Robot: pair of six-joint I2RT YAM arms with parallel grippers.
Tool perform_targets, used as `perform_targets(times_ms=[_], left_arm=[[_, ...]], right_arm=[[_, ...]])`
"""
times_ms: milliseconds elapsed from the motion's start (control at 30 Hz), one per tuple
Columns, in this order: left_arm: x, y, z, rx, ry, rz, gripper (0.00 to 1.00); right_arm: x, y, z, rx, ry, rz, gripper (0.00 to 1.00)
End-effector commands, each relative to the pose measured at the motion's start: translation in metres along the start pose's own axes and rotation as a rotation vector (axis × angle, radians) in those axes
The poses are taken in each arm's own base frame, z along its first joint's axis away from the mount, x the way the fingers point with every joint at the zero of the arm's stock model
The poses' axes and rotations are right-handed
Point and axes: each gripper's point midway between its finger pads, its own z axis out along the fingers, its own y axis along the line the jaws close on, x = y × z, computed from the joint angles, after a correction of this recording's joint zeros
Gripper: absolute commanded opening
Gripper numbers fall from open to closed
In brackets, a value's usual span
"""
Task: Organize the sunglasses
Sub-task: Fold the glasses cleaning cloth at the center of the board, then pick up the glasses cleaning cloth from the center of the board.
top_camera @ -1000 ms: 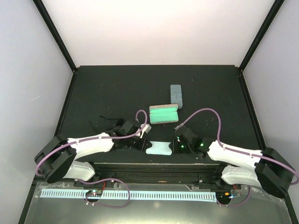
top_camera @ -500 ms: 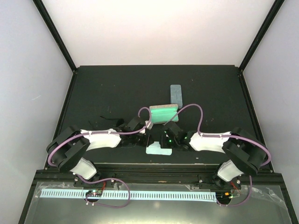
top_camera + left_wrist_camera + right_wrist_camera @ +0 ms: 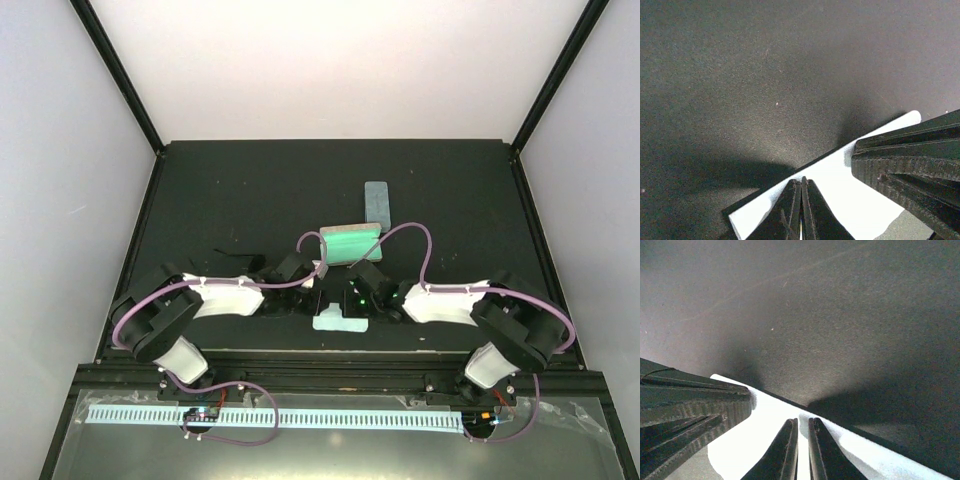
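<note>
A light blue cloth (image 3: 338, 321) lies near the table's front edge between my two grippers. My left gripper (image 3: 319, 299) is shut on the cloth's (image 3: 840, 197) far edge, its tips (image 3: 801, 181) pressed together over it. My right gripper (image 3: 352, 299) pinches the same edge of the cloth (image 3: 765, 440) beside it, with a sliver of cloth between its tips (image 3: 801, 421). A dark shadow runs under that cloth edge. A thin black shape at the left, seemingly the black sunglasses (image 3: 236, 254), lies apart from both grippers. No pink-maroon pair is in view.
An open case with a green lining (image 3: 350, 243) stands just beyond the grippers. A closed blue-grey case (image 3: 377, 202) lies farther back. The black table (image 3: 450, 190) is walled in white on three sides, with black corner posts.
Both arms have drawn in toward the middle, the right one swinging left to the cloth. Both grippers have closed on the cloth's far edge.
</note>
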Motion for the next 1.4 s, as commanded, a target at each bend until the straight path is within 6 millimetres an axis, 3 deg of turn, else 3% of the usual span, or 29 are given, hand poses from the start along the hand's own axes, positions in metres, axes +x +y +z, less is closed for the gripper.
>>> perform_targets(times_ms=[0,333,567,733,867,1000,1200,1367], left_arm=[[0.008,0.027,-0.002,-0.131,0.003,-0.01,0.05],[0.022,0.051,-0.016,-0.243,0.024,0.017,0.06],[0.009,0.055,-0.038,-0.321,-0.036,0.033,0.12],[0.003,0.048,-0.054,-0.313,-0.067,0.037,0.22],[0.006,0.032,-0.058,-0.225,-0.058,0.027,0.33],[0.015,0.013,-0.054,-0.111,-0.019,0.009,0.37],[0.023,0.008,-0.047,-0.08,0.015,-0.005,0.37],[0.03,0.011,-0.041,-0.106,0.053,-0.01,0.37]], right_arm=[[0.003,-0.024,-0.006,0.108,-0.013,0.013,0.11],[0.013,-0.076,-0.03,0.328,-0.051,0.003,0.11],[-0.006,-0.097,-0.071,0.487,-0.155,-0.043,0.12],[-0.021,-0.081,-0.089,0.457,-0.205,-0.075,0.19],[-0.017,-0.063,-0.088,0.401,-0.193,-0.117,0.29],[-0.008,-0.051,-0.079,0.378,-0.162,-0.149,0.38],[0.005,-0.04,-0.061,0.361,-0.109,-0.176,0.38],[0.015,-0.036,-0.048,0.365,-0.069,-0.192,0.32]])
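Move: The left hand's fingertips are on the folded cleaning cloth, whose middle lies about 4 cm to its right and 2 cm back; from the right hand, also on the cloth, that middle is about 1 cm right and 2 cm back. Counted from the left hand, the open green case is some 13 cm ahead and 6 cm right, the grey case about 21 cm ahead and 11 cm right, and the black sunglasses roughly 9 cm ahead and 16 cm left. Outwards from the cloth's middle, both nearly closed grippers sweep low along its far, folded edge, the left about 6 cm left, the right some 11 cm right while tipping more upright. Near the outer ends they rise off and open part-way, then ease back inwards, towards the robot and down, fingers hovering at the cloth's two side edges. ##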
